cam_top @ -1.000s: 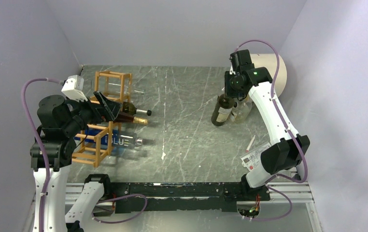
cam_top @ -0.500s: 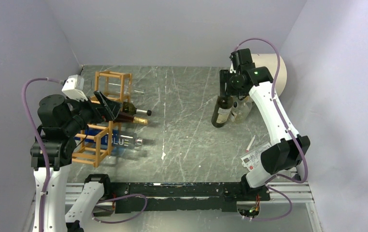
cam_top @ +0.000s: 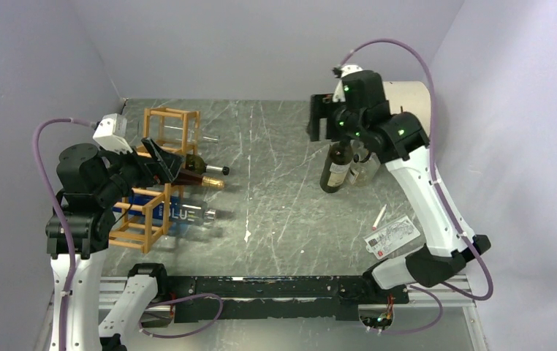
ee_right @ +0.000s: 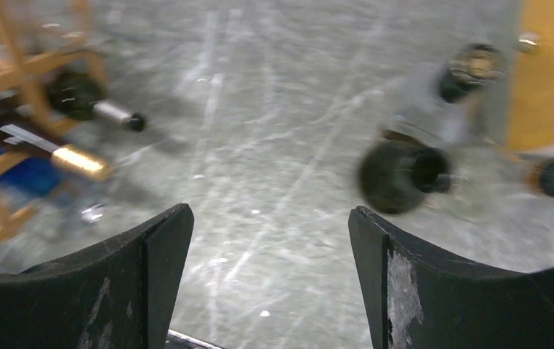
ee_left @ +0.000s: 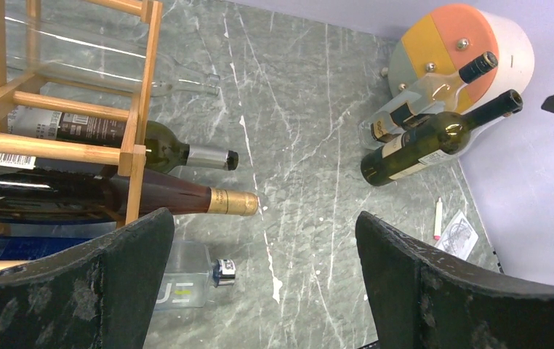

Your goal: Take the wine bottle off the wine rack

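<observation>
The light-brown wine rack point(cam_top: 155, 183) stands at the left. A clear bottle point(cam_top: 188, 135) lies in its top cell. A dark green bottle point(cam_top: 204, 168) and a gold-capped brown bottle point(cam_top: 206, 182) lie lower down, necks pointing right. My left gripper point(cam_top: 167, 167) is open and empty, above the rack; its wrist view shows the rack point(ee_left: 136, 109), the green bottle point(ee_left: 165, 149) and the gold-capped bottle point(ee_left: 187, 198) ahead of the gripper point(ee_left: 263, 283). My right gripper point(cam_top: 319, 121) is open and empty, high up to the left of a standing dark bottle point(cam_top: 336, 168).
A blue-labelled clear bottle point(cam_top: 180, 213) lies on the table by the rack's foot. A clear bottle point(cam_top: 363, 170) stands beside the dark one, in front of a round white drum point(cam_top: 416, 110). A paper card point(cam_top: 391, 235) and a pen point(cam_top: 379, 216) lie near right.
My right gripper has risen and swung left, away from above the standing dark bottle. The left arm and the rack's bottles have not moved.
</observation>
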You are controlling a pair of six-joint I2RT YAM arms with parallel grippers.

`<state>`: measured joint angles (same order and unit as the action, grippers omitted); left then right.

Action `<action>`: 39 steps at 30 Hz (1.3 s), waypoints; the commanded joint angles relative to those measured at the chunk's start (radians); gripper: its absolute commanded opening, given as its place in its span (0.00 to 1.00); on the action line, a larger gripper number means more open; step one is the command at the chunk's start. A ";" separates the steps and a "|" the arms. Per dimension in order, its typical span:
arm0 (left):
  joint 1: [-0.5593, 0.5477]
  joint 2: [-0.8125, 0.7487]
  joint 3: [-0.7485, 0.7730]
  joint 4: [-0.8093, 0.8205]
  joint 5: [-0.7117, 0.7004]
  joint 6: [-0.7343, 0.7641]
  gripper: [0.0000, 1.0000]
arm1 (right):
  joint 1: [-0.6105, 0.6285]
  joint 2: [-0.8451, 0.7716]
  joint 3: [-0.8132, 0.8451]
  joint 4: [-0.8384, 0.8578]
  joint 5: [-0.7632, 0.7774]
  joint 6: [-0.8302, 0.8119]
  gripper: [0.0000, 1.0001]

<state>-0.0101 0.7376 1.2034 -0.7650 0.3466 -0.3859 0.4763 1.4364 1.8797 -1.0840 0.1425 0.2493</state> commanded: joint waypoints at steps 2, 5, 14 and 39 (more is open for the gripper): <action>0.010 -0.015 0.024 -0.017 -0.023 0.000 0.98 | 0.206 -0.023 -0.049 0.201 -0.041 0.146 0.83; 0.010 -0.021 0.020 -0.024 -0.031 0.002 0.98 | 0.286 -0.040 -0.212 0.460 -0.153 0.271 0.83; 0.010 -0.045 -0.008 -0.019 0.002 -0.016 0.98 | 0.371 0.178 -0.384 0.988 -0.148 0.729 0.84; -0.023 -0.133 -0.015 -0.079 -0.044 0.068 0.98 | 0.425 0.829 0.008 0.966 0.163 1.555 0.80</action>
<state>-0.0181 0.6144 1.1545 -0.8234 0.3172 -0.3286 0.9024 2.2307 1.8313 -0.1375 0.2604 1.7046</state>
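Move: The neck of the clear bottle in the rack's far end lies about 37 cm left of the right hand, 12 cm ahead and some 23 cm below. The rack's silver-necked green bottle has its neck about 11 cm nearer the bases than that one, while the wine bottle already set down stands 7 cm right and 3 cm ahead, its middle 19 cm below. From the left hand, the clear neck is roughly 20 cm ahead, 8 cm right and 25 cm below. The right hand leaves the standing wine bottle and sweeps some 36 cm left to the rack, first easing slightly back, then reaching forward and sinking about 20 cm towards the clear bottle's mouth. Its wrist rolls some 70 degrees, left side rising, with the fingers staying wide open and one close by the silver neck, while the left hand backs off about 3 cm, open. ##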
